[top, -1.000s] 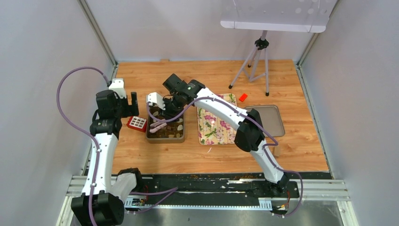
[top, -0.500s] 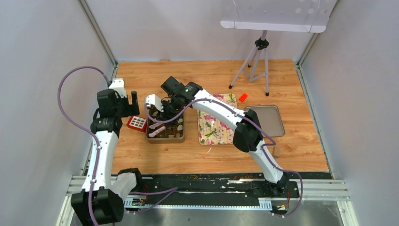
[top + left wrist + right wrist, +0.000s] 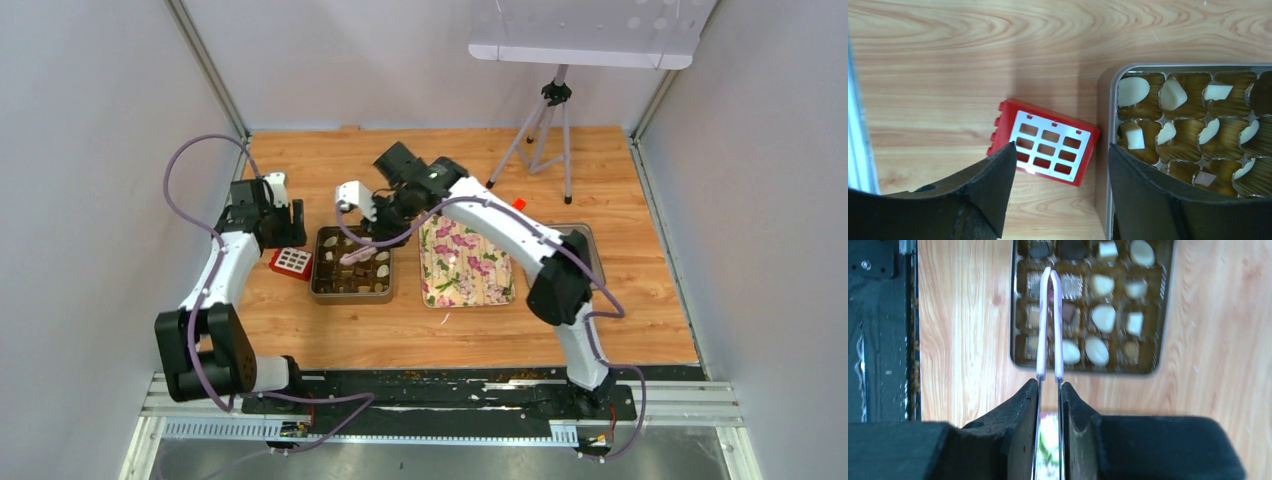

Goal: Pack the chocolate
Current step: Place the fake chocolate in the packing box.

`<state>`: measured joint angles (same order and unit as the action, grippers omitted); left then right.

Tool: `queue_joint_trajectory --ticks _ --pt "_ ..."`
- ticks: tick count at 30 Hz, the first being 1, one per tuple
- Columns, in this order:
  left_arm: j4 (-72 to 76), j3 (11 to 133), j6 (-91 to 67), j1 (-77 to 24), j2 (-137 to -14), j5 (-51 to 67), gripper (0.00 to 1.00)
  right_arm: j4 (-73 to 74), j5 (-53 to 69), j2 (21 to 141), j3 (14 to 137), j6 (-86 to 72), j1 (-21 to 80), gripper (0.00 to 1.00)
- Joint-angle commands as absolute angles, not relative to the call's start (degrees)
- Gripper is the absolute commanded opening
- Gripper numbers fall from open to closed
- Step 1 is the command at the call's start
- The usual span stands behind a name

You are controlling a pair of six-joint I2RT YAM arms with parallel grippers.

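Observation:
The chocolate [image 3: 365, 275] is a set of white, tan and dark pieces in the cells of a metal tin [image 3: 352, 297]. My right gripper [image 3: 385, 215] is shut on lilac-tipped tongs [image 3: 355, 257]. In the right wrist view the tongs [image 3: 1050, 325] reach over the tin [image 3: 1088, 370] and its chocolate [image 3: 1103, 317]; their tips meet with nothing seen between them. My left gripper [image 3: 285, 225] is open and empty. In the left wrist view it [image 3: 1060, 150] hangs over a red grid block [image 3: 1048, 147] beside the tin's left rim [image 3: 1104, 150], with white chocolate [image 3: 1173, 95] in the cells.
The red grid block [image 3: 292, 262] lies against the tin's left side. A floral cloth [image 3: 462, 262] lies right of the tin, with a grey tray [image 3: 590, 262] beyond it. A small red block [image 3: 516, 206] and a tripod [image 3: 540, 140] stand at the back right.
My right gripper has moved right and back with the tongs, whose tips have drawn toward the tin's right half. My left arm has come down, its gripper starting to close by the red grid block.

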<state>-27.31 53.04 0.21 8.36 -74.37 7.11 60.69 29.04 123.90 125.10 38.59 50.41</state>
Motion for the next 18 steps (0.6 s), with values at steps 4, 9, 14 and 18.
queue_joint_trajectory --ticks 4,9,14,18 --pt "-22.0 57.0 -3.4 8.4 -85.4 15.0 0.62 62.8 27.7 101.2 110.5 40.6 40.8 0.19" --pt "-21.8 59.9 -3.8 7.2 -90.9 17.2 0.54 62.7 25.9 93.7 101.3 40.4 36.7 0.20" --pt "-23.2 60.6 -3.5 6.3 -93.0 18.0 0.49 62.4 25.4 91.3 98.4 40.3 33.5 0.20" --pt "-24.3 60.4 -4.5 6.2 -90.6 15.4 0.49 62.3 25.6 91.5 98.8 40.3 32.1 0.20"
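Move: For the right hand, holding the tweezers, the middle of the floral tray lies about 19 cm to the right, 3 cm ahead and 17 cm below; the packing box's middle is 8 cm left, 3 cm ahead, 15 cm down, and the small orange block 32 cm right, 18 cm ahead. For the empty left hand, the packing box is about 14 cm right, 3 cm back, 10 cm down, with the red case 3 cm back and 10 cm below. Keeping its grip on the tweezers, the right hand swings about 18 cm right from the packing box to over the floral tray, rising 8 cm on the way, then sinking 2 cm, and turning clockwise. The left hand sinks 6 cm beside the box's left wall while edging forward and right towards its far left corner, tilting a little and half closing its fingers; contact with the wall can't be told. ##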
